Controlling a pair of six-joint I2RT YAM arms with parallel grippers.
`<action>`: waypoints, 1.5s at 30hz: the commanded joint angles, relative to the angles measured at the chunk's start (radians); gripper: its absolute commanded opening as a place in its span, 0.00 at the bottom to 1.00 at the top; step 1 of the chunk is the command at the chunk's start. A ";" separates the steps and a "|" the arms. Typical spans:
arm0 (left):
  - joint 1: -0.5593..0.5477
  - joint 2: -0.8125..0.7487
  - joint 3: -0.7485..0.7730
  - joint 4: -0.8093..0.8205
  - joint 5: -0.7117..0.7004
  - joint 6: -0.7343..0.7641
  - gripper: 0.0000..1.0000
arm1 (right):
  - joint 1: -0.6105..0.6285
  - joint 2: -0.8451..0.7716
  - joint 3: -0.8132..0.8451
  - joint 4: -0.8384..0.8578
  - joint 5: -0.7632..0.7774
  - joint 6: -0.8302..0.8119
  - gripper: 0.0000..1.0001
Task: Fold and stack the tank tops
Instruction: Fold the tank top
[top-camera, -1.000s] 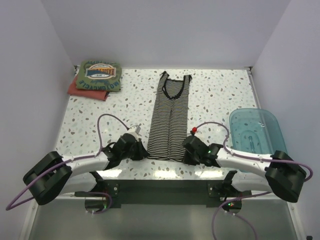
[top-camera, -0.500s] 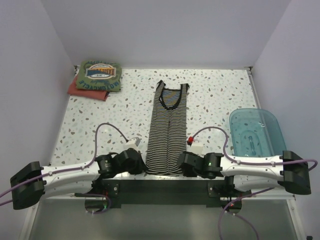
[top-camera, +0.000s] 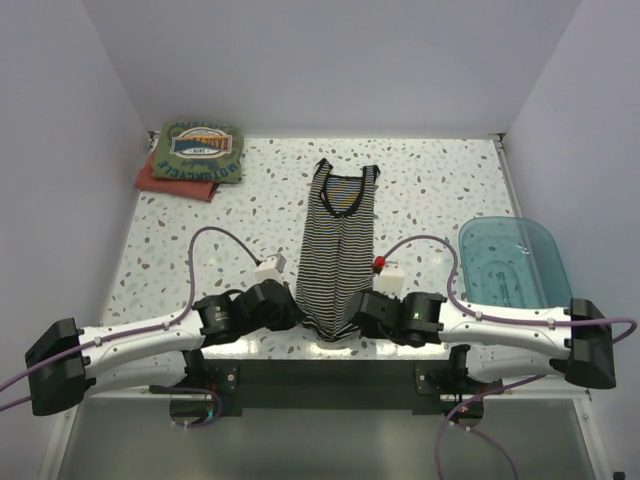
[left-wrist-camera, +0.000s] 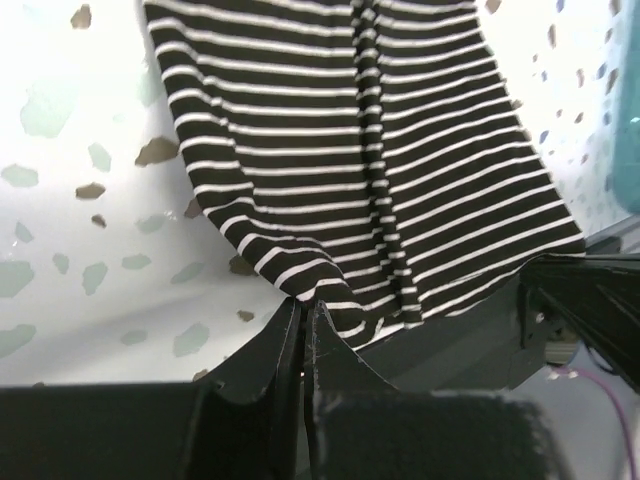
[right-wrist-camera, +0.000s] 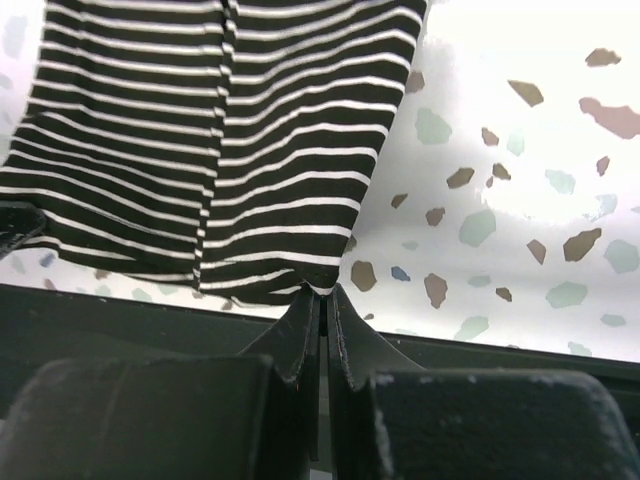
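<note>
A black-and-white striped tank top (top-camera: 338, 245) lies lengthwise down the middle of the table, neck at the far end. Its hem is lifted at the near edge. My left gripper (top-camera: 290, 312) is shut on the hem's left corner (left-wrist-camera: 300, 290). My right gripper (top-camera: 362, 312) is shut on the hem's right corner (right-wrist-camera: 322, 285). Between the two the hem sags in a dip (top-camera: 336, 330). At the far left corner an olive green tank top (top-camera: 198, 152) with a printed graphic lies folded on a folded red one (top-camera: 178, 183).
A translucent blue plastic basket (top-camera: 512, 262) stands at the right side of the speckled table (top-camera: 200, 230). The black mounting bar (top-camera: 330, 385) of the arm bases runs along the table's near edge, just below the hem.
Both grippers drew the striped top toward the near edge, then came closer together and lifted the hem, which now sags between them. The neck end slid nearer.
</note>
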 joint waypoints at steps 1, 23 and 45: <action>0.049 0.023 0.083 0.010 -0.050 0.038 0.00 | -0.054 0.013 0.075 -0.033 0.085 -0.039 0.00; 0.435 0.563 0.494 0.299 0.124 0.300 0.00 | -0.645 0.350 0.343 0.254 -0.162 -0.553 0.00; 0.657 1.080 0.884 0.463 0.338 0.381 0.01 | -0.919 0.822 0.719 0.380 -0.368 -0.679 0.02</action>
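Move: Each hand already holds a hem corner of the striped tank top, some 6 cm above the table. The bottom of its neckline lies about 33 cm ahead of both hands, 12 cm to the left hand's right and 3 cm to the right hand's left. The strap ends lie some 15 cm beyond the neckline, one 6 cm left of it, the other 9 cm right. The green folded top is 52 cm ahead and 33 cm left of the left hand. Both hands, still pinching the hem's corners, carry it some 33 cm forward towards the neckline, rising before sinking. ##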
